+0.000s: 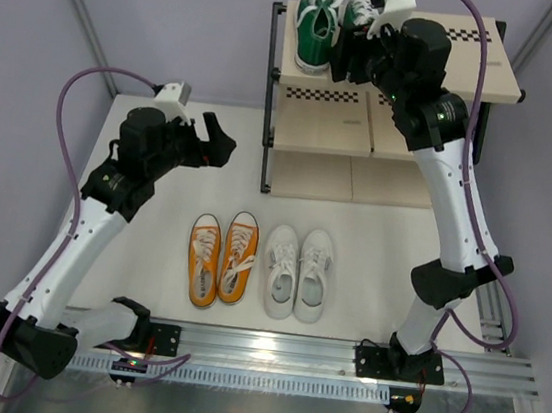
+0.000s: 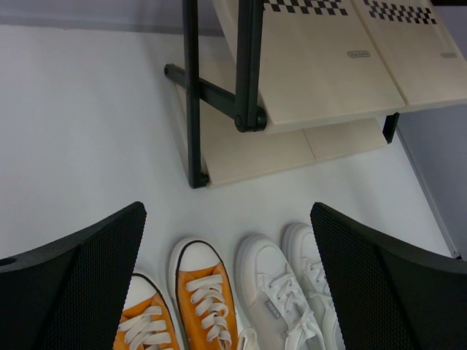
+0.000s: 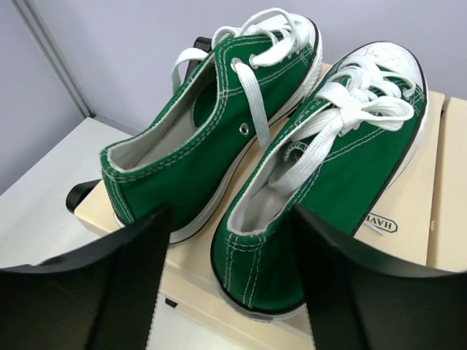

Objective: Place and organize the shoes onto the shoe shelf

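Two green shoes sit on the top board of the shoe shelf point(image 1: 495, 67): one point(image 1: 318, 30) in full view, the other point(image 1: 358, 10) partly behind my right gripper point(image 1: 361, 51). In the right wrist view the right gripper point(image 3: 230, 219) is open, its fingers either side of the heel of the right green shoe point(image 3: 343, 160); the left green shoe point(image 3: 219, 131) lies beside it. The orange pair point(image 1: 221, 258) and white pair point(image 1: 298, 272) stand on the floor. My left gripper point(image 1: 221, 144) hangs open and empty above them point(image 2: 228, 211).
The shelf's middle board point(image 2: 321, 73) and bottom board point(image 2: 248, 149) carry nothing that I can see. Its black frame post point(image 2: 191, 95) stands left of them. A grey wall closes the left side and a metal rail point(image 1: 278, 353) runs along the near edge.
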Tool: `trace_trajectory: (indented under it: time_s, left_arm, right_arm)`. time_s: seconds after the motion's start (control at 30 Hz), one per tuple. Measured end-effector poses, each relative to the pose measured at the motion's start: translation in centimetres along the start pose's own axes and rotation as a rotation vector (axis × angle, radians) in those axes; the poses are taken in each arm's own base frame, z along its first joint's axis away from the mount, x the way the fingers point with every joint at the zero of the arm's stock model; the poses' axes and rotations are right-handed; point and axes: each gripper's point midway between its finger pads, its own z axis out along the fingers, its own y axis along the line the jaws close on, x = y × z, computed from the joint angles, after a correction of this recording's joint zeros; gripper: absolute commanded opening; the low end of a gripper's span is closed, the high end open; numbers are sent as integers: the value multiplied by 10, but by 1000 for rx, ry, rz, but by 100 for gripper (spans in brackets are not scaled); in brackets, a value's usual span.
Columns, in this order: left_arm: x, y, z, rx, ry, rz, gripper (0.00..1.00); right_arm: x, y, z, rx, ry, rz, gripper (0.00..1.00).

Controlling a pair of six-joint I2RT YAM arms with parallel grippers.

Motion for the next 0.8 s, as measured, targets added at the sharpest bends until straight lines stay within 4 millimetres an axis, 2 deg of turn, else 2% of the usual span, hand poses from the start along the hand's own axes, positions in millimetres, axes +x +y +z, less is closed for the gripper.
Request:
trace_trajectory:
  time_s: [0.1,0.17,0.27,0.4,0.43,0.53,0.6,0.67,0.73,0.8]
  left_arm:
    - [-10,-5,1,13,-21,0,99]
    - [-20,-10,0,28,-37,-3,99]
    - [-33,-18,-3,52,-67,-4,99]
    - [-51,-28,-6,82,-97,-1,99]
    - [-54,-30,-6,85,-97,-1,99]
    - [-58,-32,-6,82,-87,1,99]
    - [-51,-27,-7,57,-64,-2,99]
    - [-42,-19,-10,26,-40,-10,99]
    - [-24,-8,-16,-20,3,-21,99]
    - [-7,1,-24,-57,41,-33,99]
  right_arm:
    - [-3,3,-2,-8,-6,1,88]
    - [-6,3,-8,-9,-8,6,92]
    - [-19,5,-29,-17,-27,20,93]
    - [-43,8,-91,-34,-86,52,94]
    - [-50,8,-115,-39,-118,59,97]
    - [-48,9,-177,-46,-181,83,98]
    - [-36,9,-208,-49,-210,106,98]
    - [-14,10,-232,-53,-218,141,98]
    - [26,14,-240,-63,-182,190,98]
    - [78,21,-234,-84,-91,246,98]
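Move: The empty right hand straddles the heel of the right green shoe on the top shelf, that shoe's middle about 8 cm ahead. The right white shoe lies some 25 cm back, 1 cm to its right and 45 cm below; the left white shoe is 8 cm left of it, the right orange shoe about 18 cm left. From the left hand the right white shoe is roughly 13 cm back, 23 cm right and 28 cm below. Backing off the shelf, the right hand finishes opening and comes free of the green shoe's heel, then sweeps about 22 cm back and 9 cm right, rising at first before dropping well below its starting height, towards the white shoes, its left side rolling up some 15 degrees. The open left hand lifts about 6 cm, then sinks most of the way back, drawing slightly back. ##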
